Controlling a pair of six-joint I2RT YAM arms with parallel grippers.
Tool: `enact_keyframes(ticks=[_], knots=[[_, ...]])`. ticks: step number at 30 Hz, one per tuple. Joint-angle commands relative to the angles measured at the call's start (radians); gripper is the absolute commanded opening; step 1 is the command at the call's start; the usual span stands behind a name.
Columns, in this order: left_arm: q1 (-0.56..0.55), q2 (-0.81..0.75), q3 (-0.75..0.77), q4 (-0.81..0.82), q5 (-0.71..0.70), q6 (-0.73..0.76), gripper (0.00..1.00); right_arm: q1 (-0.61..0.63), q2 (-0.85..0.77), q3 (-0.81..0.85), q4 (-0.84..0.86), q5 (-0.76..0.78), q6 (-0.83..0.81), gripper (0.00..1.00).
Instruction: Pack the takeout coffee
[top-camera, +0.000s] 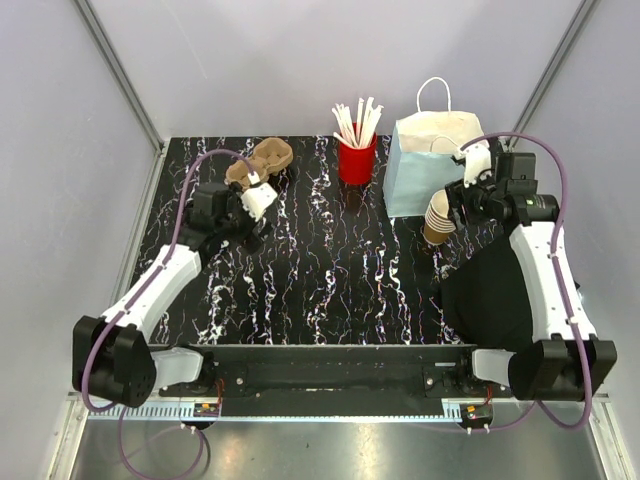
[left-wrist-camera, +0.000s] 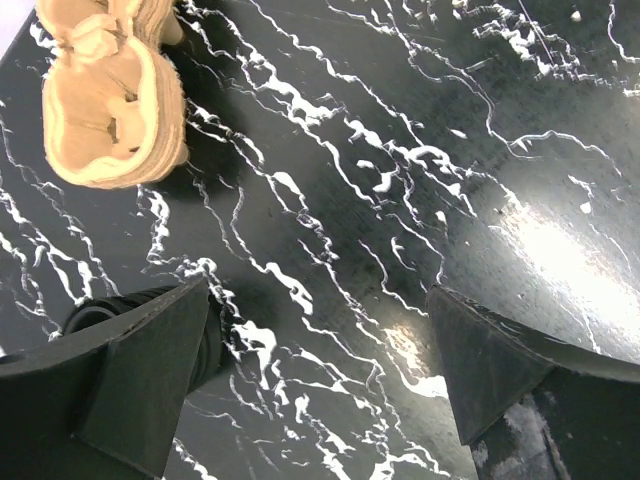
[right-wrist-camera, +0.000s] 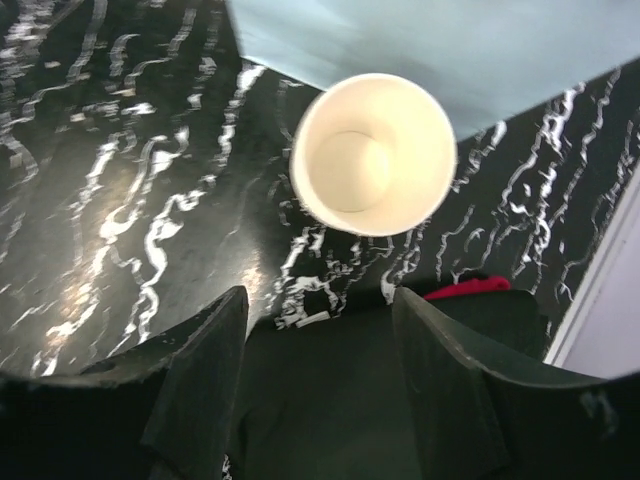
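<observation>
A nested stack of brown paper cups (top-camera: 437, 218) stands on the black marble table just in front of the pale blue paper bag (top-camera: 425, 165). From above, the top cup (right-wrist-camera: 372, 155) shows its white inside, against the bag (right-wrist-camera: 440, 45). The takeout coffee as a single cup on its own is out of view. My right gripper (top-camera: 458, 200) hovers beside the stack. In the right wrist view that gripper (right-wrist-camera: 318, 300) is open, nothing between its fingers, the cup just beyond the tips. My left gripper (top-camera: 256, 200) (left-wrist-camera: 318, 290) is wide open over bare table.
A tan pulp cup carrier (top-camera: 262, 160) (left-wrist-camera: 110, 90) lies at the back left, near the left gripper. A red cup of white sticks (top-camera: 357, 150) stands at the back middle. A black cloth (top-camera: 490, 290) (right-wrist-camera: 330, 400) lies under the right arm, something red (right-wrist-camera: 465, 290) showing at its edge.
</observation>
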Motion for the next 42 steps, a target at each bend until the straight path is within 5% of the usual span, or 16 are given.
enact_keyframes(ticks=[1,14,33,42], knots=[[0.005,-0.081,-0.068,0.177,0.043,0.000,0.99,-0.014,0.051,0.004,0.159,0.131,0.072,0.62],[0.010,-0.173,-0.161,0.233,0.084,-0.042,0.99,-0.054,0.226,-0.016,0.300,0.192,0.115,0.44],[0.019,-0.147,-0.168,0.236,0.117,-0.052,0.99,-0.062,0.239,-0.103,0.403,0.137,0.168,0.24],[0.020,-0.137,-0.165,0.233,0.124,-0.054,0.99,-0.062,0.245,-0.074,0.395,0.146,0.174,0.07]])
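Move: The cup stack stands about 8 cm straight ahead of the right hand, its middle some 15 cm below. The pale blue bag rises behind it, centred some 20 cm ahead of that hand and about 9 cm lower; the black cloth lies 10 cm back and 13 cm right, on the table, and the red straw cup 23 cm ahead and 21 cm left. From the left hand, the stack is about 47 cm right and 6 cm farther out. The stack's right-hand rim gets the right gripper: the hand reaches forward and sinks, about 8 cm each, drifting some 5 cm right as the wrist turns about 15 degrees clockwise. It then stays there while the fingers, narrowing all along, close nearly shut, one inside the cup and one outside, pinching the paper wall. ##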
